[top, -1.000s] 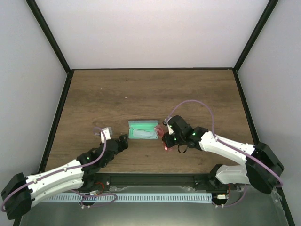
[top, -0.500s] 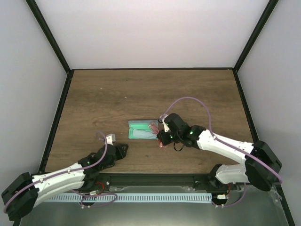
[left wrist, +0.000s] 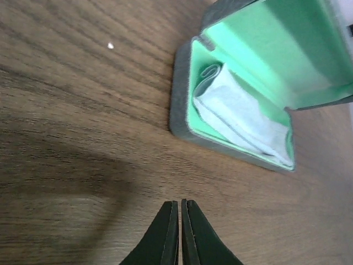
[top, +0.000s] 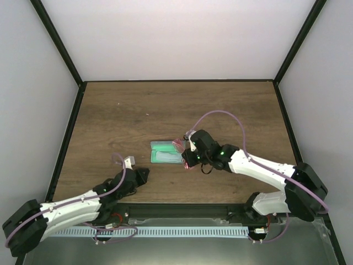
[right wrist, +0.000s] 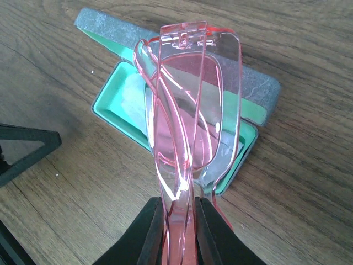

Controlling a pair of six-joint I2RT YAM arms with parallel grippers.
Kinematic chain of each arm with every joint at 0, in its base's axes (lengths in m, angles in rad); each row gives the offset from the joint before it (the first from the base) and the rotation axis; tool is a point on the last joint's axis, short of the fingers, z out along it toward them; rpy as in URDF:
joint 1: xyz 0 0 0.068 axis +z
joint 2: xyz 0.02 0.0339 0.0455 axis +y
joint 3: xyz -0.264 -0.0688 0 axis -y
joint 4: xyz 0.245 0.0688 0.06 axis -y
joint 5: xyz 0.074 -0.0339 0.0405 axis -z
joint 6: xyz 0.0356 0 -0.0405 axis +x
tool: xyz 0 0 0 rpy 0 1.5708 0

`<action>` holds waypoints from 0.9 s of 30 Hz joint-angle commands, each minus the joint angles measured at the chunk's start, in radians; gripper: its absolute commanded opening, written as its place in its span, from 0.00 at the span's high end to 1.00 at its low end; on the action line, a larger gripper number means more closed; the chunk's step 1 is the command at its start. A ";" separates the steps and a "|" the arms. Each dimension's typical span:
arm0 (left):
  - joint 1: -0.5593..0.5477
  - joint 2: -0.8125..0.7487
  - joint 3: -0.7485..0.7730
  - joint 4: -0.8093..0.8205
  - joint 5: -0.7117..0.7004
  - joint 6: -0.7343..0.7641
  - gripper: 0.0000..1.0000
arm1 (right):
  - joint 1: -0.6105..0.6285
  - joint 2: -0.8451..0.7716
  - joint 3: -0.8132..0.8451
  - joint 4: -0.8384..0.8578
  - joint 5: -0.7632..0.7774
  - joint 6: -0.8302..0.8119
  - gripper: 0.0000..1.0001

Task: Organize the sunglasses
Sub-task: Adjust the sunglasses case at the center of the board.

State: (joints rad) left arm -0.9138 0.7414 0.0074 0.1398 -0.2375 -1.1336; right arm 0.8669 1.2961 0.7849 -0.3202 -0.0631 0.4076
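The sunglasses (right wrist: 187, 110), pink-red and translucent with their arms folded, stand on edge between the fingers of my right gripper (right wrist: 179, 201), which is shut on them. They hang over the right end of the open grey case (top: 167, 152) with its green lining (right wrist: 113, 110). From above, the sunglasses (top: 180, 146) and my right gripper (top: 188, 159) sit at the case's right edge. A folded light blue cloth (left wrist: 237, 113) lies inside the case (left wrist: 182, 110). My left gripper (left wrist: 180, 203) is shut on nothing, over bare wood a little short of the case; the top view shows it (top: 144, 175) near the table's front.
The wooden table (top: 176, 110) is boxed in by a black frame and white walls. A metal rail (top: 176, 231) runs along the near edge between the arm bases. Purple cables loop above both arms. My left gripper's dark fingers (right wrist: 25, 149) show at the left of the right wrist view.
My left gripper has shut and drawn back from the case toward the near edge. My right gripper has carried the sunglasses leftward, up to the case's right end.
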 commanded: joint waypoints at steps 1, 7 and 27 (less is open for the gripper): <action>0.008 0.140 -0.005 0.115 -0.015 0.013 0.96 | 0.006 -0.002 0.052 0.003 0.002 -0.010 0.92; 0.019 0.370 0.060 0.255 0.006 0.044 0.96 | 0.007 -0.034 0.053 -0.003 -0.002 -0.004 0.92; 0.249 0.601 0.183 0.363 0.196 0.161 0.96 | 0.007 -0.129 0.027 -0.033 0.013 -0.023 0.92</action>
State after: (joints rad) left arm -0.7025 1.2812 0.1722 0.4126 -0.1471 -1.0119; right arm 0.8669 1.1835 0.7902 -0.3515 -0.0631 0.4023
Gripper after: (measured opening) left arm 0.043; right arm 0.146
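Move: The open sunglasses case has its middle about 7 cm ahead of the left hand and 9 cm to its right, some 2 cm lower. The folded cloth lies in its tray, roughly 6 cm ahead and 9 cm right of the left hand. The pink sunglasses hang in the right hand's grip, some 7 cm ahead, 14 cm right and 7 cm above the left hand. From the right hand, the case lies about 4 cm ahead, 7 cm left and 10 cm below. With its fingers shut, the left hand first sinks about 2 cm towards the board, then slides low and forward some 6 cm, bowing slightly right before coming back in line, until its fingertips come up against the case's left end. The right hand keeps its pinch on the sunglasses and, after a short hold, lifts them about 3.5 cm above the case, tilting only slightly. ##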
